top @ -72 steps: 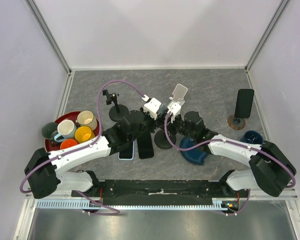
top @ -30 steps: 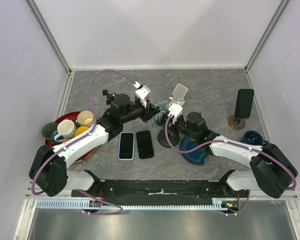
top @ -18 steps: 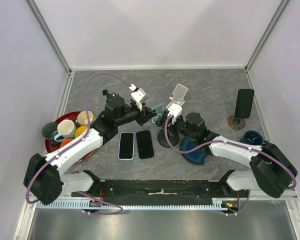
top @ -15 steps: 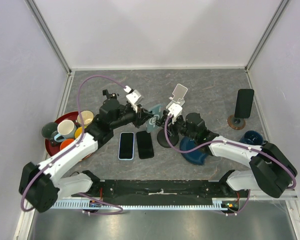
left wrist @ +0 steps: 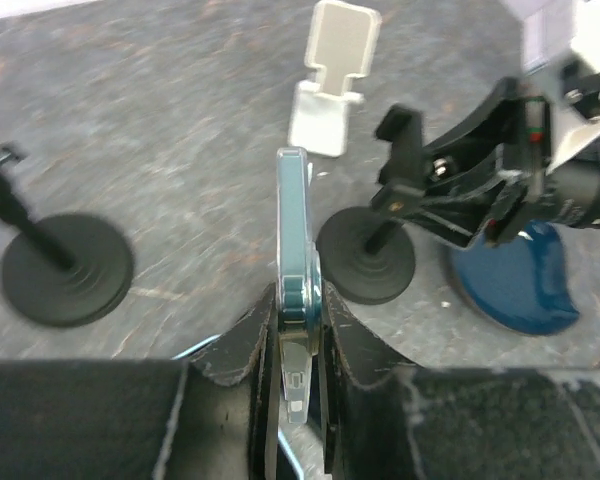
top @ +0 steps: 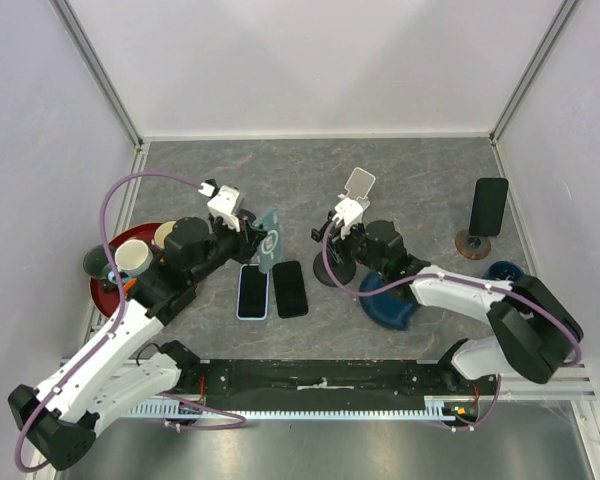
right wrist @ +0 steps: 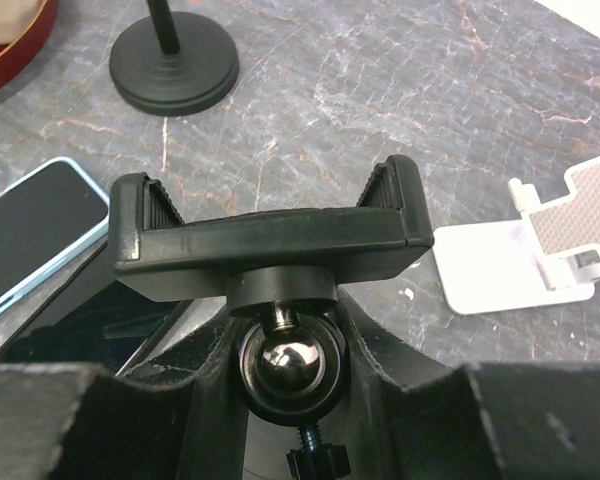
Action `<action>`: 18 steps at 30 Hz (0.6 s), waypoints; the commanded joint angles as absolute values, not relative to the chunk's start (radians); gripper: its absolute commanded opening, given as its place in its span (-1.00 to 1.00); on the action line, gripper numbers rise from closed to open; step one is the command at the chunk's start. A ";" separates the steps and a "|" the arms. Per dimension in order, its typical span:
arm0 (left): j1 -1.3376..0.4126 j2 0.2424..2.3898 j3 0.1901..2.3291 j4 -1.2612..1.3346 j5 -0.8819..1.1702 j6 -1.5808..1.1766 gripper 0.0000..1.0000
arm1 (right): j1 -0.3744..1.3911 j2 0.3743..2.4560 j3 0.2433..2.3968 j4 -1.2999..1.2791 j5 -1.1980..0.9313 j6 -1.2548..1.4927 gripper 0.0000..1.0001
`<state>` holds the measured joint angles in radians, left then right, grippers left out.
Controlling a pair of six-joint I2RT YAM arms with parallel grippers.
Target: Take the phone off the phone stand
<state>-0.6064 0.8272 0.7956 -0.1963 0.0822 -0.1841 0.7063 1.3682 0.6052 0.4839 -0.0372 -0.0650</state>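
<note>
The teal phone (top: 268, 240) hangs edge-on above the table with my left gripper (top: 256, 244) shut on its lower end. In the left wrist view the phone (left wrist: 293, 220) stands upright between the two fingers, just left of the stand. The black phone stand (top: 329, 270) has a round base and a clamp cradle (right wrist: 270, 232) that holds nothing. My right gripper (right wrist: 287, 352) is shut on the stand's ball joint (right wrist: 286, 368) just under the cradle. The stand also shows in the left wrist view as the clamp (left wrist: 458, 180) above its base (left wrist: 366, 265).
Two phones (top: 252, 291) (top: 291, 288) lie flat in front of the left gripper. A white stand (top: 358, 186) sits behind, a second black stand (left wrist: 66, 266) to the left, a red bowl of cups (top: 102, 290) at far left, a blue dish (top: 385, 302) and a propped black phone (top: 489, 206) to the right.
My left arm has drawn back to the left with the teal phone, carrying it away from the stand's clamp. The right gripper has stayed shut on the stand.
</note>
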 commanded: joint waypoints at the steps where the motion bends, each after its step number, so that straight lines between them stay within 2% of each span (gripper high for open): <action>1: -0.604 0.735 0.835 -0.301 -0.213 -0.264 -0.96 | 0.686 1.474 0.716 0.554 0.002 -0.097 -1.00; 9: -0.604 0.601 0.773 -0.351 -0.304 -0.267 -0.96 | 0.653 1.788 1.038 0.624 -0.123 -0.078 -1.00; 18: -0.603 0.620 0.724 -0.328 -0.284 -0.261 -0.96 | 0.670 2.069 1.368 0.569 -0.192 -0.075 -1.00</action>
<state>-0.6060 0.6113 0.7185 -0.3962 -0.2813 -0.2310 0.6525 1.9984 1.2434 0.5800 -0.1432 -0.0708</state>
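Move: Ahead and to the left of the right hand, which holds the freed stand, lies open table, its middle roughly 16 cm ahead, 11 cm left and 13 cm down; the other black stand is 12 cm ahead and 24 cm left, the white stand 17 cm ahead and 7 cm right. Below the left hand, which holds the teal-backed phone, the blue-rimmed phone lies 26 cm down and 3 cm left, the black phone 7 cm right. Swinging forward and left at near-constant height, the right hand carries the black stand, still gripped below its clamp, some 17 cm into the gap between the other black stand and the white one. The left hand keeps its pinch on the phone, shifts about 8 cm left away from the stand, turns some 20 degrees counter-clockwise and begins to sink at the end. ##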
